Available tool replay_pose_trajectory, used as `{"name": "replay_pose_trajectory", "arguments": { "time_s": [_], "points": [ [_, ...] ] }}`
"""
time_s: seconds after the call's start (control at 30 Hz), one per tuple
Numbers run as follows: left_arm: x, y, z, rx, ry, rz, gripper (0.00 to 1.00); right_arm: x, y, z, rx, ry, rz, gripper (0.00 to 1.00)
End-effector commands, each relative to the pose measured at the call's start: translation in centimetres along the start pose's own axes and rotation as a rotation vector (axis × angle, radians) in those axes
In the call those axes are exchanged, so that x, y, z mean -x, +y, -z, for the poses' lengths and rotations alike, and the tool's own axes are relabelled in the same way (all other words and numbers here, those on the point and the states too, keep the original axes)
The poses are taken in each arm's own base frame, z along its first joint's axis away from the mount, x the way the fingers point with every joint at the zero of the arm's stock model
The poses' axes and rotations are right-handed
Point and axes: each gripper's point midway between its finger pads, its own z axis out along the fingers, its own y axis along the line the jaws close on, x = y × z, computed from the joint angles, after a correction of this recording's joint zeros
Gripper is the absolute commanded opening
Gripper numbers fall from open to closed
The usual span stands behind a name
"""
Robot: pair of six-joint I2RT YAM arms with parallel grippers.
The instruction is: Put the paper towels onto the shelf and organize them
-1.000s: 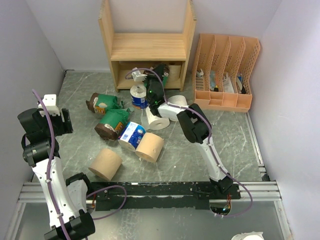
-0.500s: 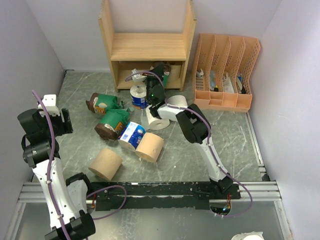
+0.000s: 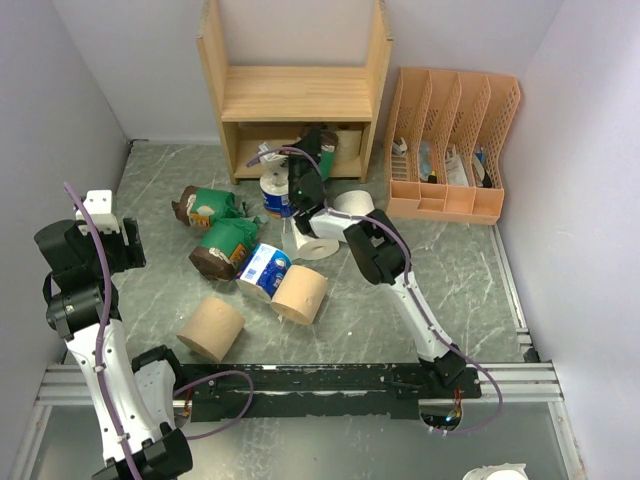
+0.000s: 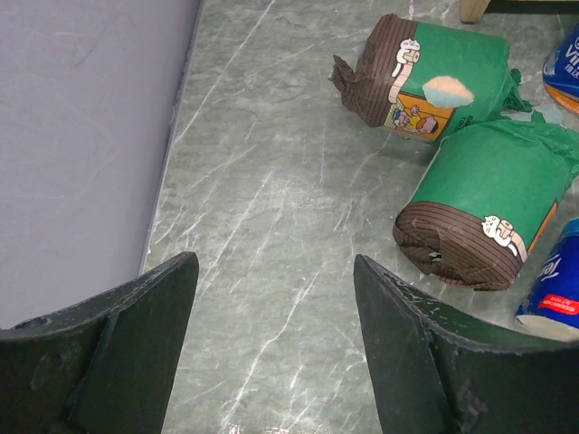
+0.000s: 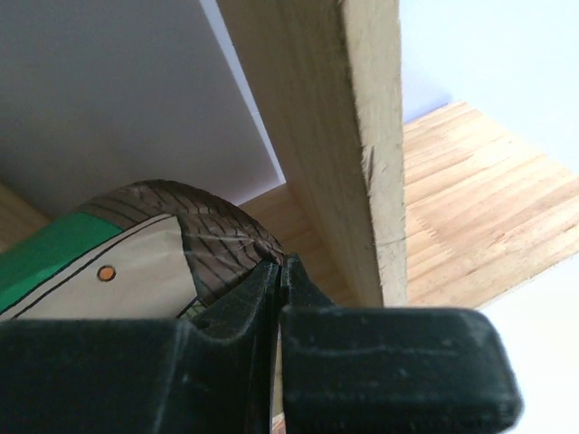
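Observation:
The wooden shelf (image 3: 296, 95) stands at the back. My right gripper (image 3: 318, 142) reaches into its lower tier, shut on the twisted brown wrapper end of a green-wrapped paper towel roll (image 5: 118, 249). The jaws (image 5: 279, 264) pinch that wrapper right beside a shelf board (image 5: 348, 127). My left gripper (image 3: 126, 245) hangs open at the far left over bare floor, nothing between its fingers (image 4: 276, 262). Two green-wrapped rolls (image 4: 434, 77) (image 4: 479, 208) lie ahead to its right. Blue-and-white (image 3: 264, 270), tan (image 3: 300, 293) (image 3: 212, 328) and white (image 3: 318, 242) rolls lie on the floor.
A peach slotted file organizer (image 3: 450, 140) stands right of the shelf. An upright blue-and-white roll (image 3: 277, 190) and another white roll (image 3: 354, 203) sit by the shelf's front. Grey walls close in on the left (image 4: 81, 136) and right.
My right gripper has shifted slightly left, with the green-wrapped roll still in the shelf's lower tier. The left arm has stayed put.

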Motion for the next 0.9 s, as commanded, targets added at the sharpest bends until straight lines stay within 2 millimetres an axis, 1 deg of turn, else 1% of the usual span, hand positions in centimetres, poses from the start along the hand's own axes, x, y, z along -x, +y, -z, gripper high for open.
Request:
{"name": "replay_pose_trajectory", "arguments": {
  "time_s": [0.0, 0.1, 0.13, 0.23, 0.33, 0.4, 0.43, 0.5, 0.63, 0.7, 0.8, 0.87],
  "points": [
    [0.7, 0.3, 0.1, 0.018, -0.039, -0.003, 0.81, -0.8, 0.1, 1.0, 0.054, 0.044, -0.084, 0.0],
    [0.7, 0.2, 0.1, 0.013, -0.039, -0.003, 0.81, -0.6, 0.3, 3.2, 0.134, 0.05, -0.097, 0.0],
    [0.7, 0.2, 0.1, 0.012, -0.04, -0.005, 0.81, -0.5, 0.6, 3.8, 0.17, 0.047, -0.096, 0.0],
    [0.7, 0.1, 0.1, 0.008, -0.039, -0.005, 0.81, -0.4, 2.5, 5.5, 0.305, 0.049, -0.11, 0.0],
    [0.7, 0.1, 0.1, 0.006, -0.041, -0.007, 0.81, -0.1, 4.7, 6.9, 0.492, 0.048, -0.188, 0.0],
    [0.7, 0.1, 0.2, 0.007, -0.041, -0.007, 0.81, 0.4, 5.8, 7.8, 0.627, 0.048, -0.258, 0.05],
    [0.7, 0.1, 0.2, 0.006, -0.042, -0.007, 0.81, 0.8, 6.2, 8.3, 0.689, 0.038, -0.285, 0.1],
    [0.7, 0.1, 0.1, 0.006, -0.041, -0.007, 0.81, 1.1, 6.6, 9.1, 0.765, 0.034, -0.32, 0.24],
    [0.6, 0.1, 0.0, 0.003, -0.037, -0.006, 0.81, 1.8, 7.7, 10.1, 0.906, 0.013, -0.358, 0.44],
    [0.6, 0.1, -0.2, 0.003, -0.031, -0.004, 0.81, 1.9, 7.9, 10.2, 0.947, 0.007, -0.376, 0.54],
    [0.4, 0.1, -0.4, 0.0, -0.019, -0.001, 0.81, 2.1, 8.6, 10.9, 1.048, -0.014, -0.391, 0.65],
    [0.4, 0.1, -0.4, 0.0, -0.018, -0.001, 0.81, 2.5, 9.1, 11.5, 1.11, -0.031, -0.397, 0.68]
  ]
}}
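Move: The right hand still pinches the brown twisted end of the green package, whose middle hangs about 8 cm below it and 2 cm to its right, in the lower shelf bay. The plain roll already there is some 7 cm right and 3 cm ahead, 10 cm lower; the blue Vinda roll stands about 10 cm back and 10 cm left, 15 cm below. From the left hand the package lies roughly 34 cm ahead and 44 cm right, 9 cm lower. With its fingers still shut on the brown twist, the right hand backs about 4 cm out towards the shelf front and sinks some 3 cm, starting to tip down. It then stops backing and opens the fingers well apart to let go, rising a little and easing 2–3 cm left while the wrist keeps tipping down to some 35 degrees and swings about 20 degrees counter-clockwise, so that the parted fingers stay around the package's brown end. ##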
